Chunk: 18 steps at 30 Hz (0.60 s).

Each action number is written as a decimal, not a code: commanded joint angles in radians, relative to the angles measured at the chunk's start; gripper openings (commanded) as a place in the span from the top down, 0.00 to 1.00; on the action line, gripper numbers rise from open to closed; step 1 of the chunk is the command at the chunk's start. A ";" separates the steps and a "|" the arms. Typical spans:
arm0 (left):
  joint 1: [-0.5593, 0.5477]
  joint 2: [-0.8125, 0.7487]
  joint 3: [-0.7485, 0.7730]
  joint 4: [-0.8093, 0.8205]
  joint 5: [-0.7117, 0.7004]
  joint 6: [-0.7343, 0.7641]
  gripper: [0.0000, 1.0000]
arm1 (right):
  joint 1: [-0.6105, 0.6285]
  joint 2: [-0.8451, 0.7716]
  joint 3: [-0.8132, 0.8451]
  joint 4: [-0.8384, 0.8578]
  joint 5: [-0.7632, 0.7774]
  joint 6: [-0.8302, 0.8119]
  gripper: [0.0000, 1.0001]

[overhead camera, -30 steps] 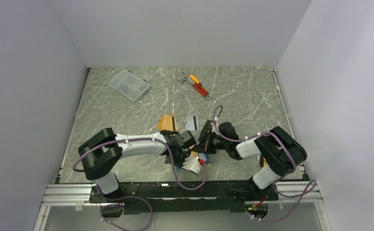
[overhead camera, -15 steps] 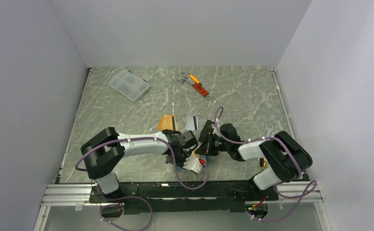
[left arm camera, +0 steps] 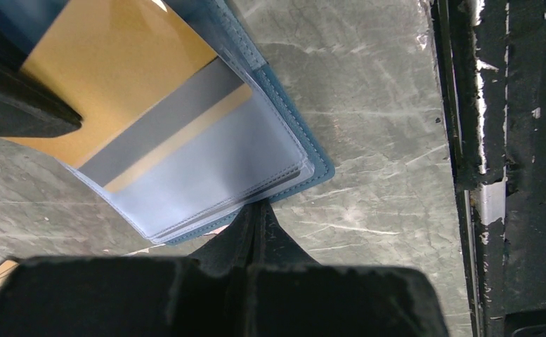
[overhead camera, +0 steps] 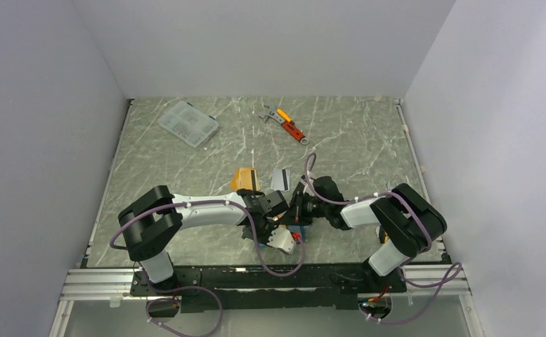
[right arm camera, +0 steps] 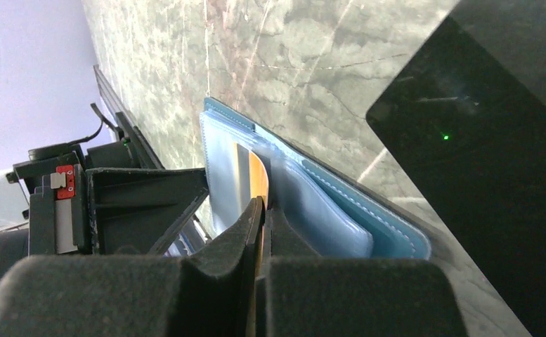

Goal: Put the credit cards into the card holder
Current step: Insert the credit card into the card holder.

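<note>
The teal card holder [left arm camera: 310, 151] lies open on the marble table near its front edge. An orange credit card [left arm camera: 115, 77] with a grey stripe sits partly inside its clear pocket. My right gripper [right arm camera: 261, 203] is shut on that card [right arm camera: 257, 174], edge-on between the pads, at the mouth of the pocket in the card holder [right arm camera: 368, 217]. My left gripper [left arm camera: 259, 209] is shut, with its tips against the holder's left edge. More credit cards lie flat just beyond the grippers, orange [overhead camera: 245, 178] and silver-grey [overhead camera: 279, 177].
A clear plastic compartment box [overhead camera: 188, 123] lies at the far left of the table. A red and yellow wrench [overhead camera: 289, 125] lies at the far middle. The black base rail [left arm camera: 509, 175] runs close beside the holder.
My right gripper has shifted slightly left toward the left gripper, carrying the orange card with it. The left arm has barely moved.
</note>
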State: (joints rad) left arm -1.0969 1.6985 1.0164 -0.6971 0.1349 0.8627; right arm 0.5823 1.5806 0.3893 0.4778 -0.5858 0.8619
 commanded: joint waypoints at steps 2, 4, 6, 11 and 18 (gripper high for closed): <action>-0.017 0.057 -0.035 0.050 0.073 -0.017 1.00 | 0.037 0.062 0.018 -0.150 0.045 -0.050 1.00; -0.017 0.052 -0.038 0.051 0.069 -0.015 1.00 | 0.037 0.060 0.023 -0.174 0.055 -0.045 0.87; -0.017 0.045 -0.043 0.054 0.065 -0.014 1.00 | 0.038 0.046 0.031 -0.219 0.069 -0.047 0.79; 0.008 0.013 -0.073 0.071 0.064 -0.010 1.00 | 0.037 -0.039 0.055 -0.375 0.128 -0.081 0.67; 0.027 0.007 -0.084 0.074 0.066 -0.005 1.00 | 0.037 -0.148 0.109 -0.584 0.199 -0.131 0.60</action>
State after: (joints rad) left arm -1.0779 1.6680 0.9817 -0.6567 0.1558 0.8516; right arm 0.6182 1.4769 0.4767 0.1593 -0.5076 0.8104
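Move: The gold card, bowed between the right fingers and partly in the card holder's pocket, has its middle about 2 cm left, 2 cm back and 1 cm below the right hand. The black card lies roughly 9 cm ahead and 4 cm right of that hand; the silver card is about 12 cm ahead and 1 cm left. From the left hand, down at the holder's left edge, the gold card's middle is some 5 cm ahead, 6 cm right and 1 cm lower. The right hand pushes the gold card barely 1 cm further left into the holder's pocket while its fingers begin to open, then, still opening to over a third, it lets go and draws back right about 1.5 cm, rising and easing towards the base by a little under 1 cm each as the fingertips tip some 5 degrees steeper down. The left hand stays in place throughout, its shut fingertips still resting on the holder's left edge and bracing it against the push. ##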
